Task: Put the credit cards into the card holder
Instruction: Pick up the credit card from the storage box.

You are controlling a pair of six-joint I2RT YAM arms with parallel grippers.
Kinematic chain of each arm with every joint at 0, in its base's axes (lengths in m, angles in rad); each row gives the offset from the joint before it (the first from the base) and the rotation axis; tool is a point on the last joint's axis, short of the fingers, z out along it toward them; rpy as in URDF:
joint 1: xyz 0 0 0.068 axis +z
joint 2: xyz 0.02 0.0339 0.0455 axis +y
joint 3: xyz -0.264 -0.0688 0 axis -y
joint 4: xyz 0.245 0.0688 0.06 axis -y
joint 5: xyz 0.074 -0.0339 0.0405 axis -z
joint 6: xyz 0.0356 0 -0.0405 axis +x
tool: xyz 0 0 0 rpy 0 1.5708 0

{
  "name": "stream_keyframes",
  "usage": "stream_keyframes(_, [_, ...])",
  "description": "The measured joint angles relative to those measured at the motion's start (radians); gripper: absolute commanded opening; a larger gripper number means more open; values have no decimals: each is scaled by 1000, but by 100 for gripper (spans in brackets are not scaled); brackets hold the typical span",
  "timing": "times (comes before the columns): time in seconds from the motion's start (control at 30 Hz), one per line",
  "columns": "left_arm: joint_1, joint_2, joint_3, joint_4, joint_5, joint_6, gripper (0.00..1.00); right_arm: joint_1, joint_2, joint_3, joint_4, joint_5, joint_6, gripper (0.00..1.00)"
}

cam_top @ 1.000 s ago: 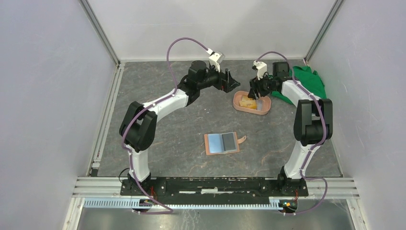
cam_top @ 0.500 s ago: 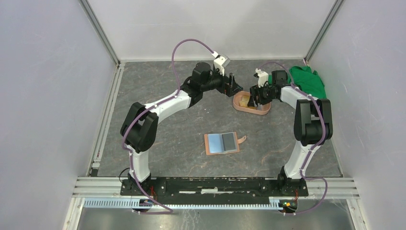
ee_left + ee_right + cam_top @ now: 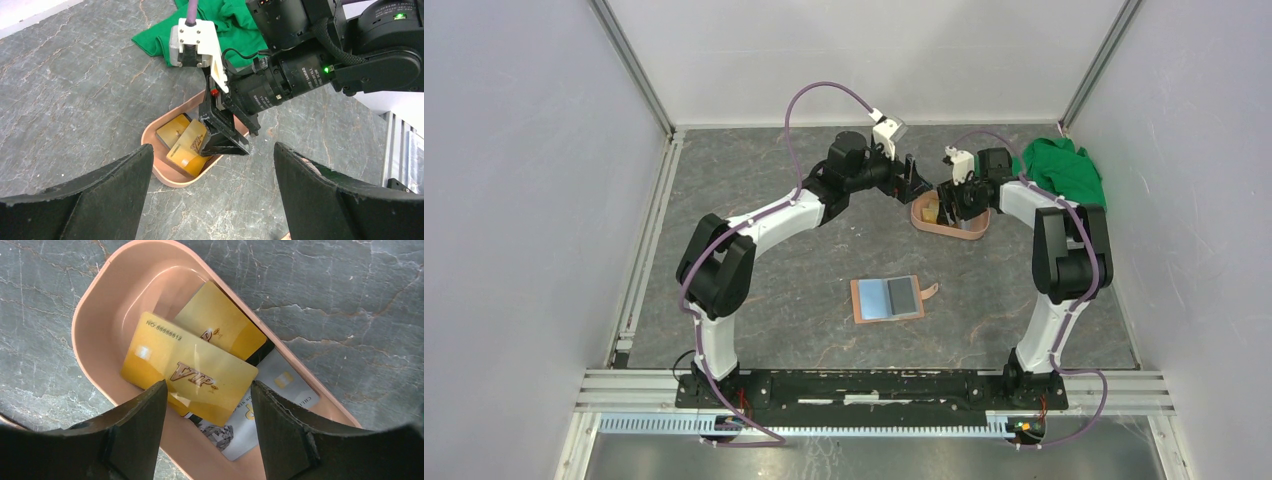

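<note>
The tan card holder lies open mid-table, with a light blue card and a grey card in it. More credit cards lie in a pink tray: a yellow VIP card on top and tilted, a second yellow card, a grey-white card and a black edge between them. My right gripper hangs low in the tray, open, its fingers either side of the VIP card's near corner. My left gripper hovers wide open and empty just left of the tray.
A green cloth is bunched in the far right corner behind the right arm. The two grippers stand close together over the tray's left end. Grey walls and metal rails bound the marbled tabletop.
My left arm has barely moved; its gripper is still beside the tray. My right gripper has moved lower into the tray toward the yellow cards.
</note>
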Motion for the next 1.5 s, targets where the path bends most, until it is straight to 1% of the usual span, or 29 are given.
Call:
stream_keyframes(0.23, [-5, 0, 0, -1, -7, 6, 95, 8, 9, 0, 12, 36, -8, 67])
stream_keyframes(0.27, [-5, 0, 0, -1, -7, 6, 95, 8, 9, 0, 12, 41, -8, 66])
stream_keyframes(0.33, [-5, 0, 0, -1, -7, 6, 95, 8, 9, 0, 13, 49, -12, 59])
stream_keyframes(0.43, [-6, 0, 0, -1, -8, 6, 95, 8, 9, 0, 17, 51, -17, 54])
stream_keyframes(0.63, [-9, 0, 0, -2, -9, 6, 95, 4, 5, -6, 51, 47, -18, 36])
stream_keyframes(0.9, [-11, 0, 0, -16, -9, 7, 95, -24, -34, -35, 89, 19, -7, 21])
stream_keyframes(1.03, [-11, 0, 0, -18, -10, 7, 95, -43, -52, -50, 104, -11, 2, 17])
stream_keyframes(1.37, [-11, 0, 0, -19, -10, 8, 95, -86, -63, -68, 135, -127, 13, 0])
stream_keyframes(1.5, [-12, 0, 0, -19, -11, 8, 95, -118, -72, -71, 138, -187, 2, 0])
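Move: The loose yellow VIP card on top of the pile in the storage box has its middle about 3 cm left of the right hand, level with it in reach and some 2 cm lower; its right end already lies between the open fingers. A second yellow card is roughly 3 cm ahead and 3 cm left of the hand, and a silver card 1 cm ahead and 2 cm right. From the left hand, the VIP card is about 10 cm right, 3 cm ahead and 20 cm below. The right fingers close from wide open to shut, pinching the VIP card by its right end. Meanwhile the hand eases about 1 cm forward, then rises some 3 cm and draws about 2 cm to the right, its left side rolling up and its fingertips swinging outward by roughly 10 degrees each. ##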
